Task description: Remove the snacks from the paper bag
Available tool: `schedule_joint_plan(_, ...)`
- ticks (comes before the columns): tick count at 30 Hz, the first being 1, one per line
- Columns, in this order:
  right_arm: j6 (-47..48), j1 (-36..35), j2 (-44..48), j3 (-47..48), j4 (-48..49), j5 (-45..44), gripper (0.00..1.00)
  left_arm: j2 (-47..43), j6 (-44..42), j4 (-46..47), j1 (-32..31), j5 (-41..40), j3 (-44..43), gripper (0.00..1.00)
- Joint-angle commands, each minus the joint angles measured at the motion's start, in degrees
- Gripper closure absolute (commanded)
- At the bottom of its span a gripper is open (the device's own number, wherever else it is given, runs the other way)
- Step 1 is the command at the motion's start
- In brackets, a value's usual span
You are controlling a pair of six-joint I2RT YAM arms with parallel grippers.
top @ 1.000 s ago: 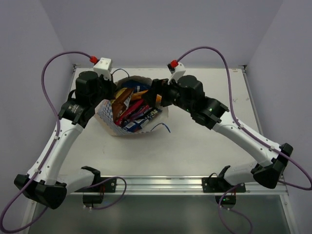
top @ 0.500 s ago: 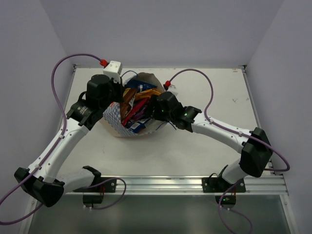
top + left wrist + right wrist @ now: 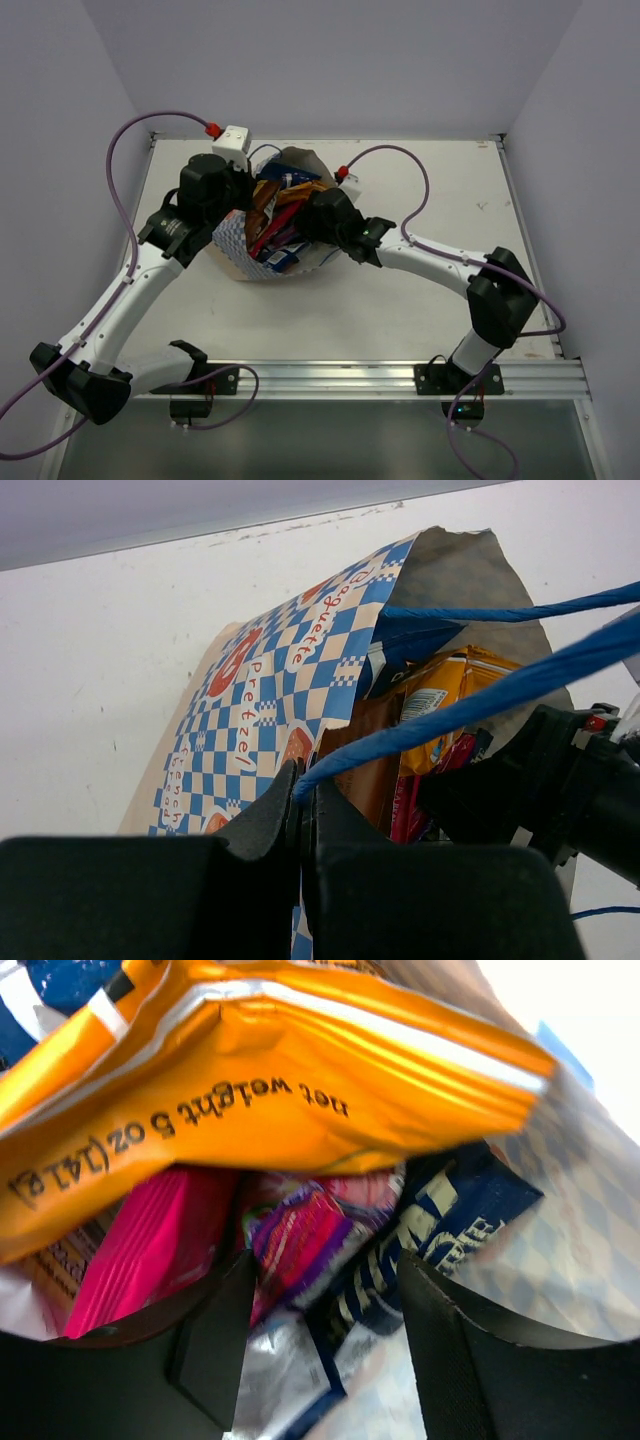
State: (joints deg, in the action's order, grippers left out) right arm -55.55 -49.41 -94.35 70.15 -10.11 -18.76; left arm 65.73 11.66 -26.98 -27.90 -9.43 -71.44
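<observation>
The paper bag (image 3: pixel 232 238) stands upright toward the back of the table, mouth open upward, snacks spilling inside. My left gripper (image 3: pixel 305 795) is shut on the bag's blue string handle (image 3: pixel 470 700), pulling the bag's checkered wall (image 3: pixel 270 690) up. My right gripper (image 3: pixel 320 1280) is open inside the bag mouth (image 3: pixel 300 225). Between its fingers lie a small magenta candy packet (image 3: pixel 305 1235) and a dark blue packet (image 3: pixel 420 1230). An orange-yellow chips packet (image 3: pixel 250 1090) hangs just above, a pink packet (image 3: pixel 140 1250) to the left, and a silver-backed packet (image 3: pixel 290 1360) below.
The white table (image 3: pixel 420 310) stretches to the right and front of the bag. A metal rail (image 3: pixel 330 375) runs along the near edge. Grey walls close in the back and sides. Purple cables (image 3: pixel 130 140) arc above both arms.
My right gripper has dropped from beside the bag's rim into its mouth, the arm stretching low across the table. My left gripper shifted slightly right, still gripping the handle.
</observation>
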Motion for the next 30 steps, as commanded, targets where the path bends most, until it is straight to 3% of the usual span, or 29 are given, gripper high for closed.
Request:
schedule_joint_plan(1,-0.45,0.54,-1.45,1.04,6.49,-2.07,0.39,-0.43,1.52,2.90,-0.66,-0.32,0.25,1.00)
schedule_joint_plan(8,0.53,0.89,-1.72,0.25,12.04,-1.36,0.42,-0.87,1.70,2.64,-0.66,-0.32,1.56,1.00)
schedule_joint_plan(15,2.81,1.24,1.00,-0.45,11.96,-1.45,0.98,-0.96,2.05,2.55,-0.66,-1.02,2.27,1.00)
schedule_joint_plan(25,15.01,1.42,23.49,-1.60,6.61,3.82,1.00,-0.70,1.08,1.76,-0.66,-4.10,1.48,1.00)
schedule_joint_plan(30,18.19,7.47,32.63,-4.12,5.01,2.25,1.00,-0.43,0.82,1.49,-0.58,-4.28,0.86,1.00)
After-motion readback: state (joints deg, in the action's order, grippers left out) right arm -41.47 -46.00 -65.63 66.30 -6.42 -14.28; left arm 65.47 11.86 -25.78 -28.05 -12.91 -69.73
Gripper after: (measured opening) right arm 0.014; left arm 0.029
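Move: The right hand is already down in the paper bag with its fingers parted around the purple pack, whose middle lies about 3 cm ahead, 2 cm to the left and 2 cm lower. The orange bag lies some 6 cm ahead and 1 cm left, the red packet level with the hand and 6 cm left, the blue-white packet about 6 cm back and 4 cm left. From the left hand the purple pack is roughly 10 cm right, 2 cm ahead and 15 cm below. The right hand eases about 2 cm farther forward and left along the purple pack and shuts its fingers, pinching the pack's near end. It then pulls up fast by some 18 cm, drawing back and right out of the bag towards its right side while the fingers tip up about 25 degrees, as the left hand keeps its pinch on the blue handle at the bag's left rim and barely shifts. ##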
